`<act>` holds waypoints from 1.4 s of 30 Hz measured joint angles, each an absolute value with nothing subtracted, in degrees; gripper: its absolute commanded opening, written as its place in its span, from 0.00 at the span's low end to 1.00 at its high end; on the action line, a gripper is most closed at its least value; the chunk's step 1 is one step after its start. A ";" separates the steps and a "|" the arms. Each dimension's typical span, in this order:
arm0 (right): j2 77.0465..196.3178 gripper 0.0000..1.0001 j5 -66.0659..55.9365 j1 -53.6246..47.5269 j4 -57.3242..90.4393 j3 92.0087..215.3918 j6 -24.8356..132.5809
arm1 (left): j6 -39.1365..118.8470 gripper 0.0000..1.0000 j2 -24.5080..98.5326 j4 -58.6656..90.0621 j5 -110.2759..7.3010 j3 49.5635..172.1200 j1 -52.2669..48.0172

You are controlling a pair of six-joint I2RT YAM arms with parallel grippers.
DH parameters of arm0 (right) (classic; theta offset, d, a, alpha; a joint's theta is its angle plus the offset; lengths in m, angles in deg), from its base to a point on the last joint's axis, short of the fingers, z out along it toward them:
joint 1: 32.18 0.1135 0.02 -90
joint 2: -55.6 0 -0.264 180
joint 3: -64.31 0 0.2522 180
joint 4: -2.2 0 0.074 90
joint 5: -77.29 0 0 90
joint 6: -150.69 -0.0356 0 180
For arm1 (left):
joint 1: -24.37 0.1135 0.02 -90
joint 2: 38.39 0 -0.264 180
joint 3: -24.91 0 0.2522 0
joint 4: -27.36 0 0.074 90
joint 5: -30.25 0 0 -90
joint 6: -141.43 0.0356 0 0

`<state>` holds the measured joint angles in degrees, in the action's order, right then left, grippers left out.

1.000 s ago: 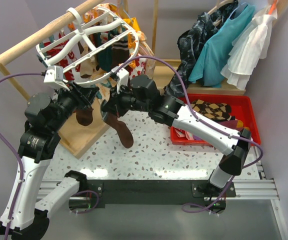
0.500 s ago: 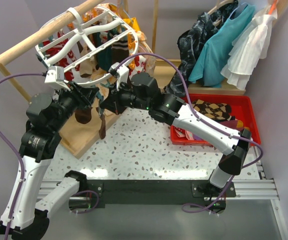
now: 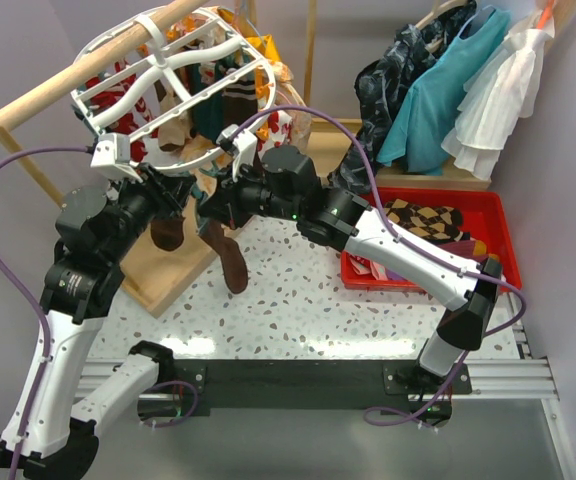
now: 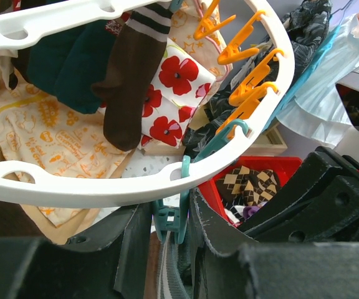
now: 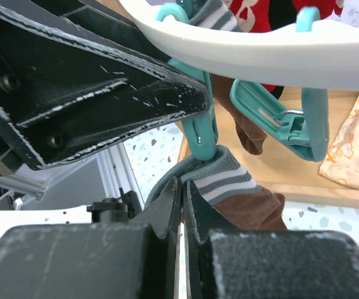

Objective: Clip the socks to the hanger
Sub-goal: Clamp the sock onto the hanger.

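The white oval hanger (image 3: 158,70) hangs tilted from the rail, with several socks clipped under it. My left gripper (image 4: 167,232) is shut on a teal clip (image 4: 170,219) at the near rim (image 4: 105,193) of the hanger. Just below it, my right gripper (image 5: 182,187) is shut on the grey-and-white striped cuff of a brown sock (image 5: 242,187). The cuff is pressed up against the lower tip of that teal clip (image 5: 201,134). The rest of the brown sock (image 3: 230,262) dangles under both grippers. More socks, one of them argyle (image 3: 423,218), lie in the red bin (image 3: 488,215).
A wooden rail (image 3: 58,90) carries the hanger over a wooden base board (image 3: 168,275). Floral cloth pieces (image 4: 179,93) and orange clips (image 4: 248,81) hang inside the rim. A second teal clip (image 5: 291,124) hangs close by on the right. Teal and white dresses (image 3: 458,90) hang at the back right.
The dangling brown sock has swung left and then partly back under the grippers. Both grippers keep their hold and place, and the hanger has barely shifted.
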<state>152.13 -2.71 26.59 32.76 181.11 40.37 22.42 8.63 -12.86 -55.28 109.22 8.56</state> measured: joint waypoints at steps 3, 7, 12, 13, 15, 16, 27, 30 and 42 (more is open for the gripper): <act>152.13 0.00 -2.73 26.65 32.26 181.11 40.37 | 22.59 0.00 8.63 -12.89 -55.48 109.13 8.56; 152.13 0.00 -2.79 26.65 31.51 181.11 40.37 | 22.62 0.00 8.65 -12.91 -55.50 109.04 8.56; 152.13 0.00 -3.12 26.65 31.32 181.13 40.37 | 22.66 0.00 8.65 -12.89 -55.50 109.04 8.56; 152.13 0.00 -3.17 26.65 31.29 181.13 40.37 | 22.75 0.00 8.65 -12.91 -55.52 109.04 8.56; 152.13 0.00 -3.30 26.65 31.08 181.13 40.35 | 22.99 0.00 8.65 -12.91 -55.52 109.04 8.56; 152.13 0.00 -3.45 26.65 30.90 181.13 40.37 | 23.12 0.00 8.65 -12.91 -55.54 109.02 8.56; 152.13 0.00 -4.26 26.65 28.58 181.13 40.09 | 23.58 0.31 8.74 -12.84 -55.76 108.08 8.56; 152.13 0.00 -4.24 26.65 27.93 181.13 39.93 | 23.56 0.48 8.54 -12.80 -55.76 108.08 8.56; 152.09 0.44 -4.39 26.63 25.83 180.87 39.34 | 23.53 0.77 7.63 -14.15 -57.79 109.33 8.60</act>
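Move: Just ahead of the right fingers, which already pinch the sock's cuff, the teal clip held squeezed in the left fingers sits about 3 cm up, 2 cm left and 1 cm farther out. The cuff lies roughly 3 cm below the left hand, 2 cm right and 1 cm back. A neighbouring clip is some 4 cm farther out than the held clip and 3 cm right of it; a clipped brown sock hangs 5 cm left of the held clip, level in reach, its middle 9 cm lower. Feeding the cuff upwards into the held clip, the right hand rises almost 3 cm with a slight roll, still pinching the sock until it opens its fingers by about a third at the very end. The left hand sinks 1 cm over the cuff keeping the clip squeezed, then spreads its fingers wide to let the clip go and backs off about 1 cm up and left. ##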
